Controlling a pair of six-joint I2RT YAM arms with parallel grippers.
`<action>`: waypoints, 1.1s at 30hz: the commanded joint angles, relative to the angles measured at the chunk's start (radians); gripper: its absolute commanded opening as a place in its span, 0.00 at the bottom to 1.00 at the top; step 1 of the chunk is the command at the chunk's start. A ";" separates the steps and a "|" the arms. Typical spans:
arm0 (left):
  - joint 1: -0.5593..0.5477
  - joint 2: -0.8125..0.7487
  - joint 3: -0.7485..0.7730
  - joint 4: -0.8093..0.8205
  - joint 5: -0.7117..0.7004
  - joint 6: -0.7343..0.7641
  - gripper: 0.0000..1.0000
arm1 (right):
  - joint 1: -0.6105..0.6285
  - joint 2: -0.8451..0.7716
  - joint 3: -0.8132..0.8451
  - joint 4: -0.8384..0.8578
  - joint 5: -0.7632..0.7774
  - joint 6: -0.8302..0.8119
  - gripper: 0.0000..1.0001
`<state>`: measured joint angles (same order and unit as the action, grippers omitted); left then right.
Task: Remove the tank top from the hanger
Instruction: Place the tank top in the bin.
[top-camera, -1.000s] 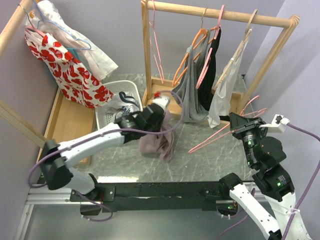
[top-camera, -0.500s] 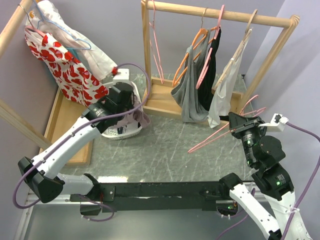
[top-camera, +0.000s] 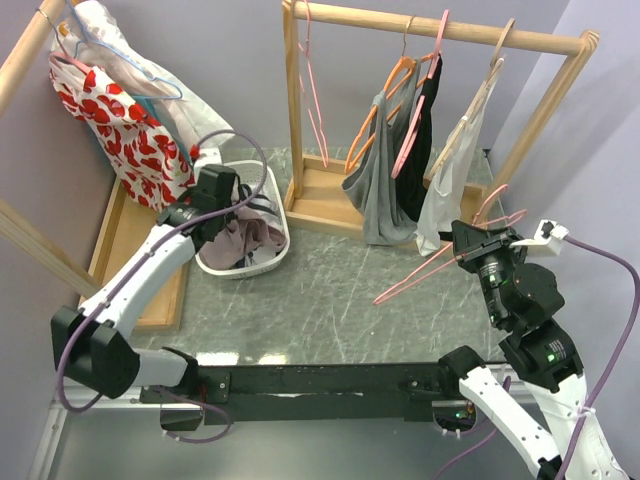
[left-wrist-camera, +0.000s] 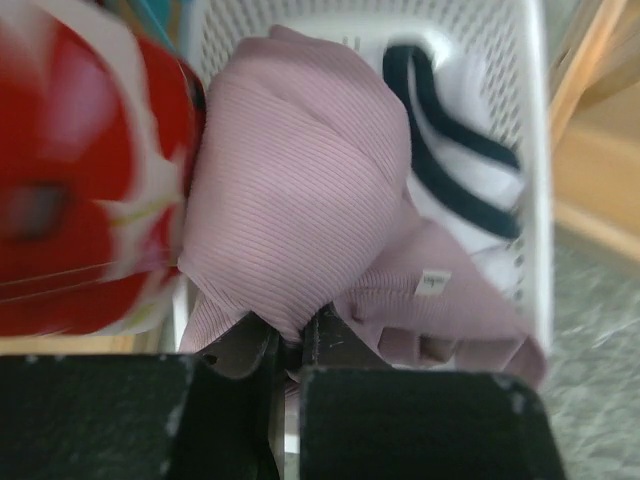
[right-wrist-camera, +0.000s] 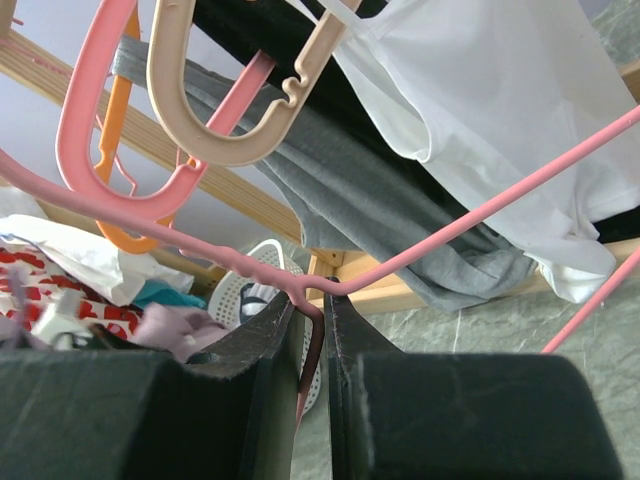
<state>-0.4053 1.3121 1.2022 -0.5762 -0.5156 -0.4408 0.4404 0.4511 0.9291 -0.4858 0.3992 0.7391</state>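
Note:
The tank top (left-wrist-camera: 300, 200) is a mauve ribbed garment. It lies bunched in the white basket (left-wrist-camera: 500, 60) on top of a white and navy piece. My left gripper (left-wrist-camera: 295, 335) is shut on a fold of it. From above, the left gripper (top-camera: 228, 218) is above the left edge of the basket (top-camera: 283, 222), where the tank top (top-camera: 247, 240) rests. The bare pink wire hanger (right-wrist-camera: 480, 215) is pinched at its neck by my shut right gripper (right-wrist-camera: 312, 300). In the top view the hanger (top-camera: 420, 277) slants out left from the right gripper (top-camera: 474, 245) above the table.
A wooden rack (top-camera: 440, 30) at the back holds grey (top-camera: 385, 190), black (top-camera: 420, 140) and white (top-camera: 450, 170) garments on hangers, plus an empty pink hanger (top-camera: 312, 95). A red floral dress (top-camera: 130, 140) hangs at the left, close to my left wrist. A wooden tray (top-camera: 135, 245) lies under it.
My left arm swung left from the table's middle to the basket, carrying the tank top, which now rests inside. The right gripper with the hanger barely moved.

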 joint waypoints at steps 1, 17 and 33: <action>-0.003 0.053 -0.070 0.018 0.060 -0.055 0.01 | -0.003 0.024 0.005 0.064 0.000 -0.014 0.19; -0.010 -0.164 -0.153 0.178 0.230 0.008 0.67 | -0.005 0.067 -0.015 0.084 -0.051 -0.010 0.06; -0.286 -0.251 -0.162 0.388 0.666 0.099 0.82 | -0.011 0.123 -0.108 0.214 -0.227 0.118 0.02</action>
<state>-0.5701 0.9962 1.0119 -0.2565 0.0639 -0.3779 0.4377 0.5617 0.8280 -0.3630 0.2161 0.8272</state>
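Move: The left hand holds the mauve tank top partly inside the bin, whose middle lies some 5 cm ahead, 5 cm right and 16 cm below. The striped top in it is about 8 cm ahead, 10 cm right, 16 cm down; the red-flowered garment hangs some 15 cm left and 5 cm ahead. From the right hand, still gripping the pink hanger, the bin lies roughly 43 cm left, 19 cm ahead and 30 cm below. Left hand lowers tank top about 11 cm further into bin, opens, rises, swings right; right carries hanger left. ##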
